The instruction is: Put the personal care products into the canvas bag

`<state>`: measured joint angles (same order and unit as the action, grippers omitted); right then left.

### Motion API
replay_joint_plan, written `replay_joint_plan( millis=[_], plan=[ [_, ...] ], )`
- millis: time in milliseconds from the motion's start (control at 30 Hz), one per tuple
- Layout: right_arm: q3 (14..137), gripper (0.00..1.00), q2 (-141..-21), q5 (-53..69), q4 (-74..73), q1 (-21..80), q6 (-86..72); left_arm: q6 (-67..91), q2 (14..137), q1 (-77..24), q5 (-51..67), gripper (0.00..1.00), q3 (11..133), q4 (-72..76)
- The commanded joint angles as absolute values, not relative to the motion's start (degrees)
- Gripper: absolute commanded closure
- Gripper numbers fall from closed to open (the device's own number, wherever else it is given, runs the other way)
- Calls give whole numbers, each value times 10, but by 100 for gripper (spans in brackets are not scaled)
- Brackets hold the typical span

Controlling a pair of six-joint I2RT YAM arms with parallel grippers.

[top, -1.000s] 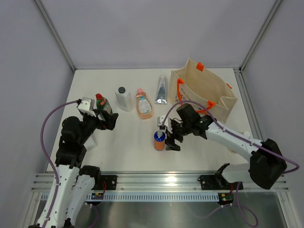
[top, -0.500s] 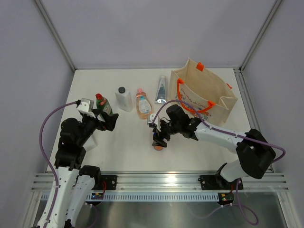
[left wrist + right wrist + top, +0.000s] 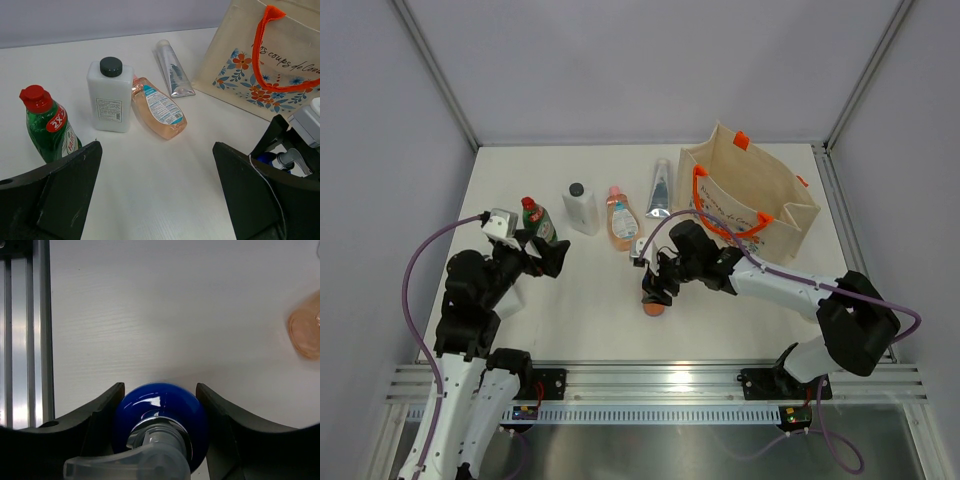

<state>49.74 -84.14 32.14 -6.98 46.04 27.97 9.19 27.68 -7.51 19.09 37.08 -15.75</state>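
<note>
The orange-blue bottle (image 3: 656, 306) stands on the table left of the canvas bag (image 3: 765, 195). My right gripper (image 3: 656, 290) is over it, its fingers pressed on both sides of the blue top (image 3: 160, 412). The green bottle with a red cap (image 3: 535, 222), the white bottle with a dark cap (image 3: 582, 209), the peach-pink bottle (image 3: 622, 223) and the silver tube (image 3: 660, 190) lie in a row at the back. My left gripper (image 3: 552, 255) is open and empty beside the green bottle (image 3: 48, 126). The cream pump bottle is out of view.
The bag (image 3: 250, 60) stands open at the back right with orange handles (image 3: 267, 30). An aluminium rail (image 3: 660, 385) runs along the near table edge. Grey walls enclose the table on three sides.
My right gripper moved left and down over the orange-blue bottle and now has its fingers around the top. The left arm has not moved.
</note>
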Motion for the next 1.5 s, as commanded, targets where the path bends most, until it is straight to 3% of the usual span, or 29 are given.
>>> replay_joint_plan(
  millis=[0,100,267,733,933,1167,1467],
  plan=[
    [534,86,-828,329,-123,461,283,84,265,-77,205,1,371,-130],
    [558,100,-789,339,-150,459,289,85,265,-77,205,1,371,-129],
    [668,100,-737,356,-231,421,271,85,265,-77,206,1,371,-128],
    [987,100,-757,326,-291,111,171,85,261,-77,208,1,372,-130],
    [1010,100,-816,352,-342,-32,200,85,259,-77,214,1,372,-128],
    [933,100,-838,364,-368,-43,271,84,258,-77,218,1,372,-128],
    [909,100,-886,264,-394,-42,404,84,259,-77,219,1,372,-129]
  ],
)
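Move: The right hand already holds the blue-capped orange bottle, still standing on the table; the canvas bag's middle is about 25 cm ahead and 24 cm to its right, some 3 cm higher, with the open mouth higher still. The peach soap bottle lies roughly 27 cm ahead and 8 cm left, the silver tube about 39 cm ahead and 1 cm right, both some 7 cm lower. From the idle left hand the bag is about 23 cm ahead, 48 cm right and 13 cm lower. Keeping its pinch around the blue cap, the right hand lifts the bottle off the table, first nearly straight up, and carries it in a high arc to the right and forward towards the bag, peaking some 33 cm up while the wrist swings about 50 degrees clockwise. Past the peak it levels out sideways and sinks roughly 18 cm, bringing the bottle down into the near right part of the bag's open mouth, fingers still shut on the cap. ##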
